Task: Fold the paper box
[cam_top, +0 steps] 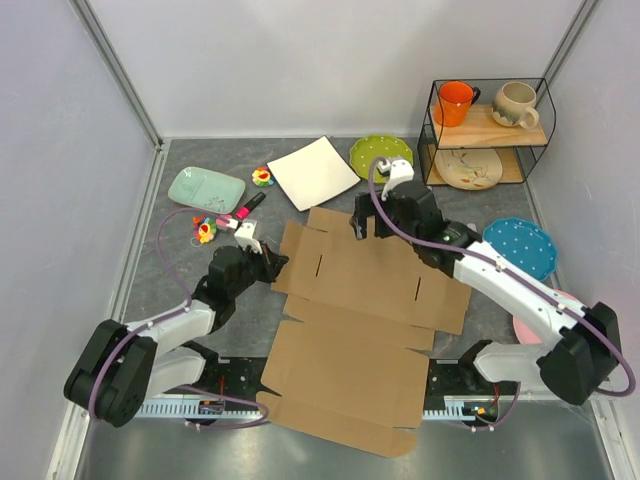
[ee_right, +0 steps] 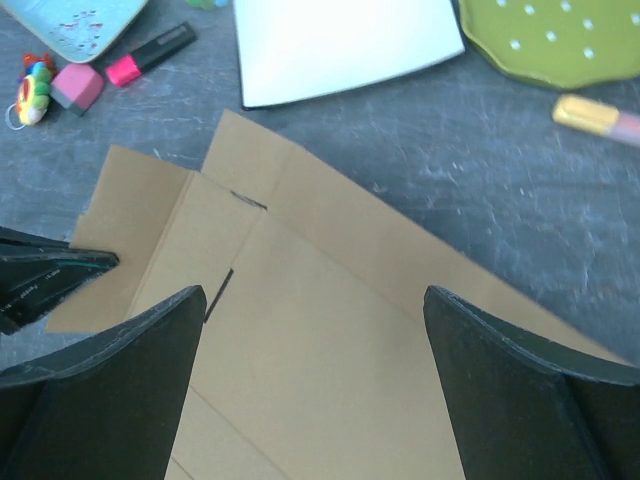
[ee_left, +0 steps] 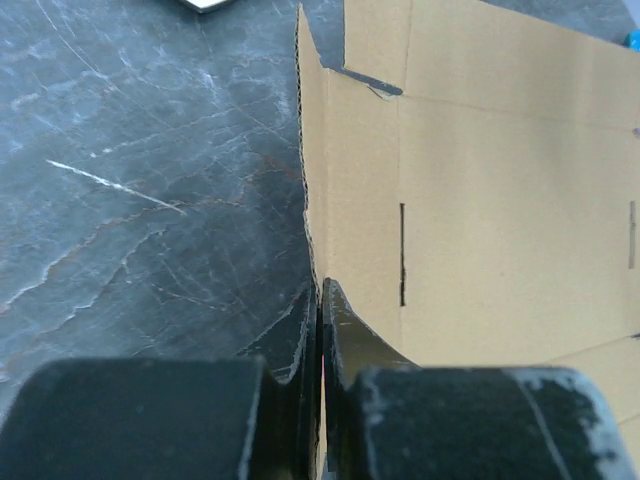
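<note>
The paper box (cam_top: 350, 330) lies unfolded and mostly flat in the middle of the table, brown cardboard with flaps and slots. My left gripper (cam_top: 277, 262) is at the box's left side flap, and in the left wrist view it (ee_left: 320, 292) is shut on that flap's corrugated edge (ee_left: 305, 150), which stands up between the fingers. My right gripper (cam_top: 358, 228) hovers over the far part of the box (ee_right: 330, 330). In the right wrist view it (ee_right: 312, 296) is open wide and holds nothing.
A white square plate (cam_top: 313, 172) and a green plate (cam_top: 380, 155) lie just beyond the box. To the left are a teal tray (cam_top: 206, 187), a pink marker (cam_top: 250, 205) and small toys (cam_top: 205, 232). On the right are a blue dotted plate (cam_top: 520, 245) and a wire shelf (cam_top: 490, 125) holding mugs.
</note>
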### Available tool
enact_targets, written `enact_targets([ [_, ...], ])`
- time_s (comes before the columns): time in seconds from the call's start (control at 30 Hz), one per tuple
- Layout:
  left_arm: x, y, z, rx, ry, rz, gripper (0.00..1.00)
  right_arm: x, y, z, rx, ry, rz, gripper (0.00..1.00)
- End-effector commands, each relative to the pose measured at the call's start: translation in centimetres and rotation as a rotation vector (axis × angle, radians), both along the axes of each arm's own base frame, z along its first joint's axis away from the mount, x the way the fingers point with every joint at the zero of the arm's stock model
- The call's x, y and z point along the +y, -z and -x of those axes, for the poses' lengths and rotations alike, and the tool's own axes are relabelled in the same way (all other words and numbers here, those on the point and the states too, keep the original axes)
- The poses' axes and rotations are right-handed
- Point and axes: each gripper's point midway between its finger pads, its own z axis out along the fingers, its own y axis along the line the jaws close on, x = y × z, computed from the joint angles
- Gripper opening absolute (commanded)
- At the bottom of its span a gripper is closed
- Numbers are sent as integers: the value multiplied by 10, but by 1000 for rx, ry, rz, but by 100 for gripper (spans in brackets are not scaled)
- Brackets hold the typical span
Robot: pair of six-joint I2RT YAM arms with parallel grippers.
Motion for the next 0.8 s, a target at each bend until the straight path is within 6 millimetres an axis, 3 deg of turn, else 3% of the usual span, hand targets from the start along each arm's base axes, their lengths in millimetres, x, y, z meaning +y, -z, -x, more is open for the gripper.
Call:
enact_targets([
  [0.0,9,-49,-17,-319,-74,-32,2,29,-31,-13,-87,-163,26,98],
  [0.03,7,-55,-15,-341,-62,-34,2,32,-39,-16,-97,-177,29,98],
  [0.2,3,-70,-6,-435,-10,-54,2,39,-35,-13,-128,-328,141,98],
  [0.33,5,-76,-2,-495,-14,-56,2,37,-18,-16,-154,-375,225,98],
  [0.4,4,-75,-1,-504,3,-77,2,37,-11,-24,-157,-353,228,98],
  [0.57,5,-72,0,-504,12,-108,2,38,-24,-42,-229,-316,162,98],
  [0.77,7,-68,0,-497,0,-118,2,30,-9,-72,-202,-295,146,98],
])
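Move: The right hand, open and high above the box, has the left end of the box's far flap roughly 6 cm ahead, 5 cm left and 17 cm below; the white board lies about 16 cm ahead and 9 cm left, the green plate some 19 cm ahead and 5 cm right. From the left hand, already pinching the side flap, that far-flap end is about 10 cm ahead and 10 cm right, some 4 cm lower. Left hand raises the pinched side flap 5 cm, tipping up; open right goes left, then forward above box. ##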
